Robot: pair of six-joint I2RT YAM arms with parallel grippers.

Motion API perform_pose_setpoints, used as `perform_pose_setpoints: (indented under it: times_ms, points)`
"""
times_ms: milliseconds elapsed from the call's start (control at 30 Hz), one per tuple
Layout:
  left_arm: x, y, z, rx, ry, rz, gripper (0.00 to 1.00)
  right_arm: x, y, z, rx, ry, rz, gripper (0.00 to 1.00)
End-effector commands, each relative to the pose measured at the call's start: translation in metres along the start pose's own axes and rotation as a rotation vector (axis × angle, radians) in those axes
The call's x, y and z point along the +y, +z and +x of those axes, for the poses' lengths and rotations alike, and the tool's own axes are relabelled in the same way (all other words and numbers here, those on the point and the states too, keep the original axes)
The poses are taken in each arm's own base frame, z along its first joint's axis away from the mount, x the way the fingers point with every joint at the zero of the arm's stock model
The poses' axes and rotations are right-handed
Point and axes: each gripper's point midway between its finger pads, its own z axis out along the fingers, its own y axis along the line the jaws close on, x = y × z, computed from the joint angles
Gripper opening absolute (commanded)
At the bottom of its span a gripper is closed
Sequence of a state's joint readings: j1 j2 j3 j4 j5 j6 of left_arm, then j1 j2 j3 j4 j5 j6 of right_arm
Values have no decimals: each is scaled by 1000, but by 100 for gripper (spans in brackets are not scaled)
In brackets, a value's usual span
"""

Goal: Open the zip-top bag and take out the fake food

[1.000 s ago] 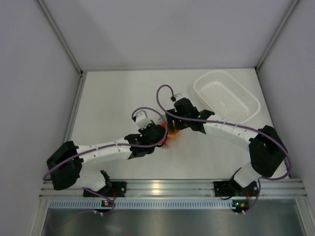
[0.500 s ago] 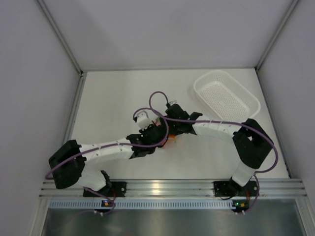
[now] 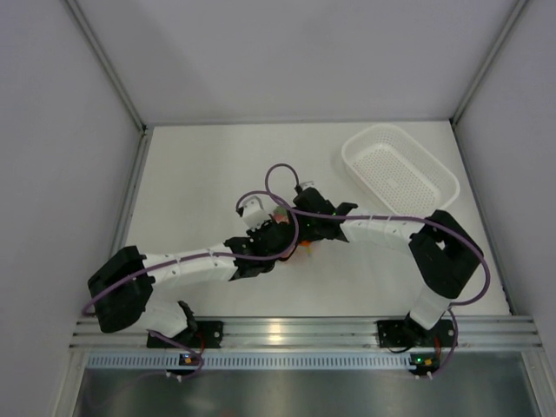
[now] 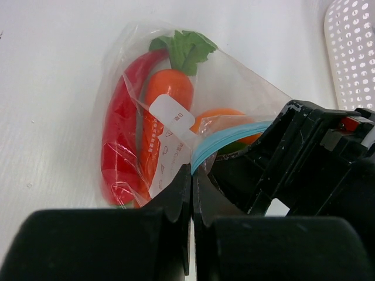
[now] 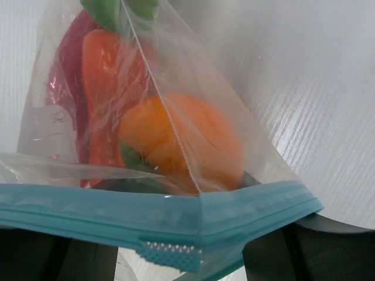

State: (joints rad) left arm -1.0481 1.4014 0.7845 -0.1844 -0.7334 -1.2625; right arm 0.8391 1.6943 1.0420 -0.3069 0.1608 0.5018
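Observation:
The zip-top bag [image 4: 176,117] lies on the white table between the two arms; in the top view only green, red and orange bits of it [image 3: 302,248] show. Through the clear plastic I see the fake food: a red chili [image 4: 120,129], a carrot [image 4: 164,99] and a round orange [image 5: 181,140]. My left gripper [image 4: 192,178] is shut on the bag's edge at the blue zip strip [image 5: 146,216]. My right gripper [image 5: 176,257] is at the bag's mouth, its fingers [image 5: 334,246] wide apart with the strip lying across between them.
A white perforated basket [image 3: 400,169] stands at the back right; its rim [image 4: 351,52] shows in the left wrist view. Grey walls enclose the table on three sides. The right arm's black wrist [image 4: 304,158] crowds the left gripper.
The right arm has lowered its gripper beside the left gripper at the bag. The left arm has hardly moved.

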Motion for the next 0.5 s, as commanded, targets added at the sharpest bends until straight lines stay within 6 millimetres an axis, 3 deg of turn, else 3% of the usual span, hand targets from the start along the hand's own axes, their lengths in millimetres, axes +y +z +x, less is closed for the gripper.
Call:
perform_pose_setpoints:
  times_ms: [0, 300, 467]
  points:
    - [-16, -1, -9, -28, -36, 29, 0, 19, -21, -25, -98, -6, -48, 46]
    - [-18, -2, -16, -50, -26, 32, 0, 38, -62, -39, -149, -48, -98, 42]
    - [-17, -5, -21, -67, -31, 34, 0, 32, -88, -50, -196, -53, -86, 42]
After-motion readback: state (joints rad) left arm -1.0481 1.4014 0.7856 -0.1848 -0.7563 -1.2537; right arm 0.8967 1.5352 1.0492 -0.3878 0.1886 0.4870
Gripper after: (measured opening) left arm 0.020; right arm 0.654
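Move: The right hand already grips the fake orange inside the bag. The bag's mouth, its way out, is about 2 cm back, 2 cm left and 4 cm above it. The carrot lies some 2 cm ahead and 6 cm left, the red pepper about 3 cm farther left, level with the carrot, both slightly lower than the hand. From the left hand, which pinches the zip rim, the mouth lies roughly 2 cm ahead, 4 cm right, 2 cm below. Keeping its grip on the fake orange, the right hand draws it up out of the bag's mouth, rising about 5 cm while easing some 2 cm back, with almost no wrist turn. The left hand stays put, its shut fingers still pinching the blue zip rim to hold the bag against the pull. ##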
